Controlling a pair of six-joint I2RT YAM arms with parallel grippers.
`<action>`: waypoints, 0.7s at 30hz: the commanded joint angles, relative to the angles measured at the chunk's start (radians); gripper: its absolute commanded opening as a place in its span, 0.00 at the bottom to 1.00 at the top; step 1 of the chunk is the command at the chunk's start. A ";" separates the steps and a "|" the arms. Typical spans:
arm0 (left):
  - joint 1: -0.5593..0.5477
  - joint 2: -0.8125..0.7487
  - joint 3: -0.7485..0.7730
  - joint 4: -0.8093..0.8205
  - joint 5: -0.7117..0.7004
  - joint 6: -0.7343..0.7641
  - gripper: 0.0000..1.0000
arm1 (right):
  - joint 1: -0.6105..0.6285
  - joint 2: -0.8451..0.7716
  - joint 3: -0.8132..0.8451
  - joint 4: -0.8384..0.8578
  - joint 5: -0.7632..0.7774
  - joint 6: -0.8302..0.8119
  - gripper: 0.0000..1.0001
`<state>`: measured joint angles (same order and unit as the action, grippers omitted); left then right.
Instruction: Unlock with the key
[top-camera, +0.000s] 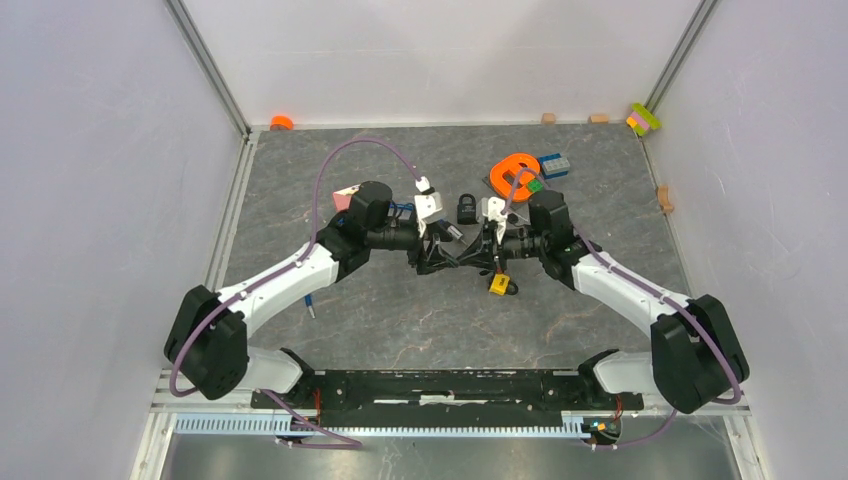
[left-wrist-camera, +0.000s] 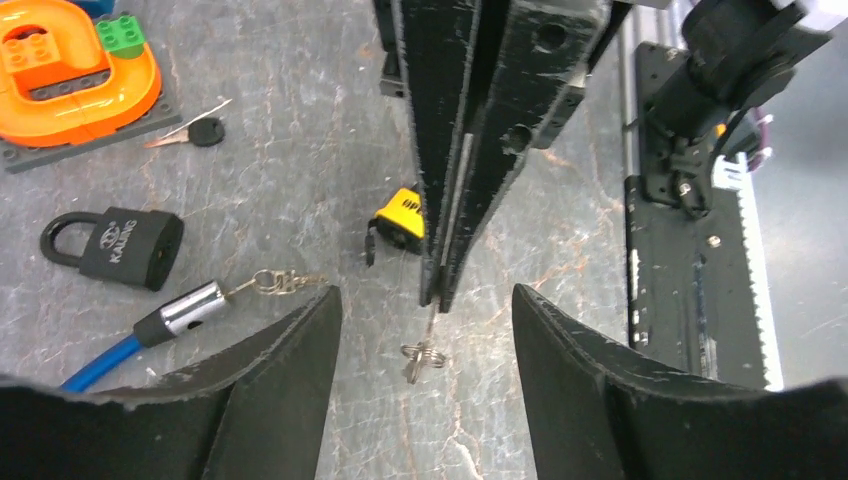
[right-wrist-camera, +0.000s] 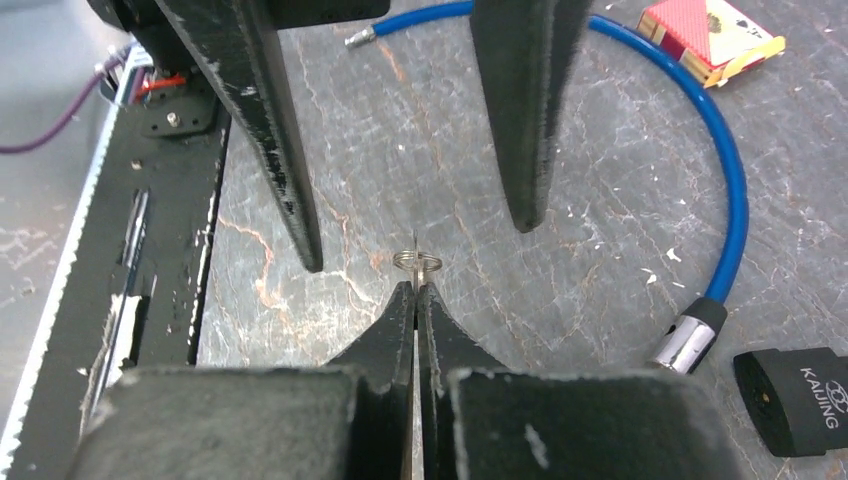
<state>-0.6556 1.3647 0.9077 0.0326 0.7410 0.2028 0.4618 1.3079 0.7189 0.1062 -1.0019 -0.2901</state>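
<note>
My right gripper (right-wrist-camera: 415, 290) is shut on the key, a thin metal blade pinched edge-on between its fingers. The key's wire ring (right-wrist-camera: 417, 262) sticks out past the tips and hangs well above the table. In the left wrist view the right gripper's fingers (left-wrist-camera: 450, 160) point down at me with the ring (left-wrist-camera: 422, 355) just below them. My left gripper (left-wrist-camera: 428, 295) is open, one finger on each side of the ring, touching nothing. A black padlock (left-wrist-camera: 125, 248) lies flat to the left. A small yellow padlock (left-wrist-camera: 400, 218) lies behind the right gripper.
A blue cable (right-wrist-camera: 730, 180) with a silver end (left-wrist-camera: 190, 308) and small chain curves past the black padlock (right-wrist-camera: 800, 400). A second key with a black head (left-wrist-camera: 190, 133) lies by the orange toy (left-wrist-camera: 70, 70). A red card box (right-wrist-camera: 710, 30) and the black base rail (left-wrist-camera: 700, 280) are nearby.
</note>
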 joint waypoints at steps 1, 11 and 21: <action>0.009 -0.019 0.046 0.026 0.106 -0.095 0.66 | -0.034 -0.027 -0.001 0.168 -0.078 0.163 0.00; 0.029 0.003 0.026 0.107 0.127 -0.163 0.52 | -0.071 -0.034 -0.052 0.326 -0.136 0.330 0.00; 0.042 0.017 0.021 0.130 0.154 -0.182 0.48 | -0.075 -0.038 -0.055 0.339 -0.159 0.347 0.00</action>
<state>-0.6201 1.3773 0.9230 0.1120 0.8494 0.0631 0.3920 1.2991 0.6708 0.3897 -1.1362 0.0299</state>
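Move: The key held in the shut right fingers pokes out between the open left fingertips: its middle is about 2 cm left of the right hand, and within about 1 cm of the left hand point, slightly below it. From the left hand, the yellow padlock is roughly 9 cm right, 2 back and 16 below; the cable lock's silver end is about 9 ahead and 1 left, the black padlock some 14 ahead and 2 right, both about as far below. The right fingers keep their pinch on the key and lift it about 3.5 cm, tilting up some 10 degrees towards level. The left hand rises about 2 cm alongside, tips its fingers up slightly and narrows them from nearly three-quarters to half open around the ringed end, still with a gap on either side. ##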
